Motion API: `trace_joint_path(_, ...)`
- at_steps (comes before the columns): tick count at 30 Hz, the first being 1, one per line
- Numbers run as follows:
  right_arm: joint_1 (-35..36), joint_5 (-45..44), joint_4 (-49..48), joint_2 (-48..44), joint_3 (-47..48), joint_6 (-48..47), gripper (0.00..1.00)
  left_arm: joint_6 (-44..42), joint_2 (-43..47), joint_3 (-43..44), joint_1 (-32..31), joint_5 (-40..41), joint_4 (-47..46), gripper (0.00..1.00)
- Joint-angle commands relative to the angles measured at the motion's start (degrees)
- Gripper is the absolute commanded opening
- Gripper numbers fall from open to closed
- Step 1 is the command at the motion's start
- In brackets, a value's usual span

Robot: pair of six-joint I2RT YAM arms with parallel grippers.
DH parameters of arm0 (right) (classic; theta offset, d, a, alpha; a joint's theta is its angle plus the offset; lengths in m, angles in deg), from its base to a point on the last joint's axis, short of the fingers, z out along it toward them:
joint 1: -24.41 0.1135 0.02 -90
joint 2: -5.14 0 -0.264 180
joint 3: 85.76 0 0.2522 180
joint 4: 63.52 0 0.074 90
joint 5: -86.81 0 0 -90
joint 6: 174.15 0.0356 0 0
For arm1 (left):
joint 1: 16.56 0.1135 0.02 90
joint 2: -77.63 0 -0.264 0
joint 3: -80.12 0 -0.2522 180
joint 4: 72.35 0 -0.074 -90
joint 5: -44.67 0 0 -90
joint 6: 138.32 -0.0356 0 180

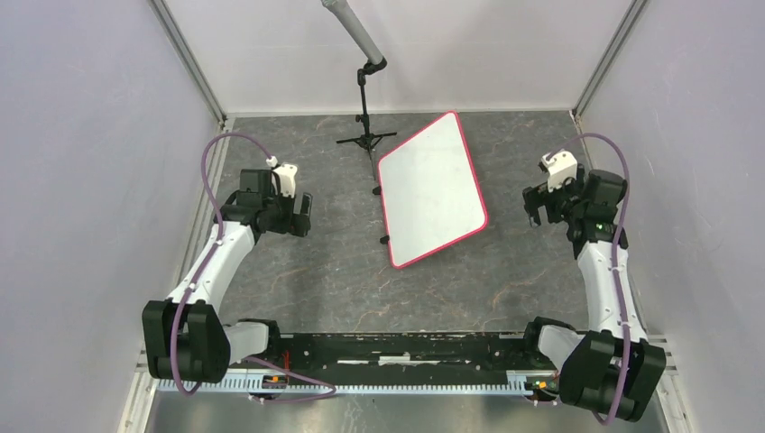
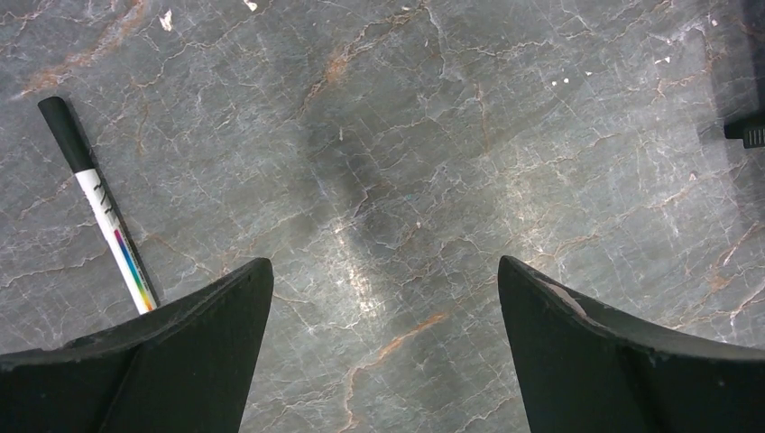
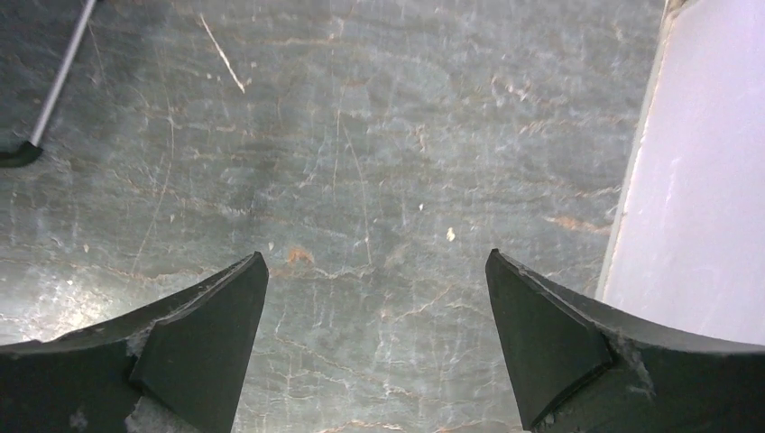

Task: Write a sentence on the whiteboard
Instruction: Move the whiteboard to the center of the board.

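Observation:
The whiteboard (image 1: 431, 189), white with a pink-red rim, lies tilted on the marbled grey table between the two arms. Its face is blank and no sentence shows on it. A marker (image 2: 104, 212) with a black cap and a white barrel lies on the table, up and to the left of my left gripper (image 2: 383, 262). That gripper stands open over bare table, with nothing between its fingers. In the top view the left gripper (image 1: 302, 216) is left of the board and the right gripper (image 1: 534, 206) is right of it. My right gripper (image 3: 376, 254) is also open and holds nothing.
A black tripod stand (image 1: 365, 135) with a grey tube on top stands behind the board's far left corner. A leg of the board's own stand shows in the right wrist view. The pale enclosure wall (image 3: 704, 180) runs close to the right gripper's right side.

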Motion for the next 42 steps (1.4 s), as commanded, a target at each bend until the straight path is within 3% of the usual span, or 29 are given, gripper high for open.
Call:
trace_joint_path(1, 1.1, 2.7, 3.0, 1.7, 11.1, -0.8, 0.97, 3.7, -0.5, 2.9, 0.2, -0.8, -1.2, 1.00)
trace_joint_path(5, 6.7, 0.8, 6.3, 5.0, 23.5, 0.1, 0.98, 4.3, -1.0, 3.5, 0.3, 0.4, -0.7, 1.00)
trace_joint_path(12, 24.3, -2.6, 9.1, 11.7, 38.4, 3.5, 0.97, 4.2, -2.9, 4.8, 0.9, -0.9, 1.4, 1.00)
trace_joint_path(18, 45.3, -13.4, 10.1, 19.1, 43.1, 2.5, 0.97, 4.6, -4.1, 5.5, 2.1, -1.3, 2.1, 1.00)
trace_joint_path(23, 58.5, -21.2, 9.4, 26.9, 44.5, 1.4, 0.98, 4.6, -4.7, 6.5, 3.5, -3.8, 2.9, 1.00)
trace_joint_path(27, 63.5, -23.0, 7.1, 32.7, 44.2, 2.8, 0.99, 3.6, -4.7, 12.2, 3.6, -5.3, 4.5, 1.00)
trace_joint_path(33, 65.8, -23.4, 3.5, 40.6, 44.5, 6.1, 0.89, 8.9, -6.9, 21.6, 6.6, -5.8, 6.5, 1.00)
trace_joint_path(42, 66.6, -25.8, 1.2, 49.8, 45.2, 10.0, 0.64, 14.2, -4.8, 19.7, 7.0, -6.3, 2.2, 1.00)
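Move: The whiteboard's middle lies about 30 cm to the right gripper's left, 7 cm farther out and 10 cm lower. On its left edge the near clip is some 40 cm left and 3 cm back from that gripper; the far clip is about 43 cm left and 9 cm ahead. From the left gripper the board is roughly 34 cm right and 8 cm ahead, and the marker lies 13 cm left, level with it. Swing the right gripper about 40 cm left in a high arc, rising some 20 cm over the whiteboard and then sinking to slightly below its starting height, above the board's left edge between the two clips. Turn it about 40 degrees counter-clockwise on the way and close the fingers to roughly two-thirds as it comes down. Late on, lift the left gripper about 10 cm and ease it 6 cm forward, still open. ##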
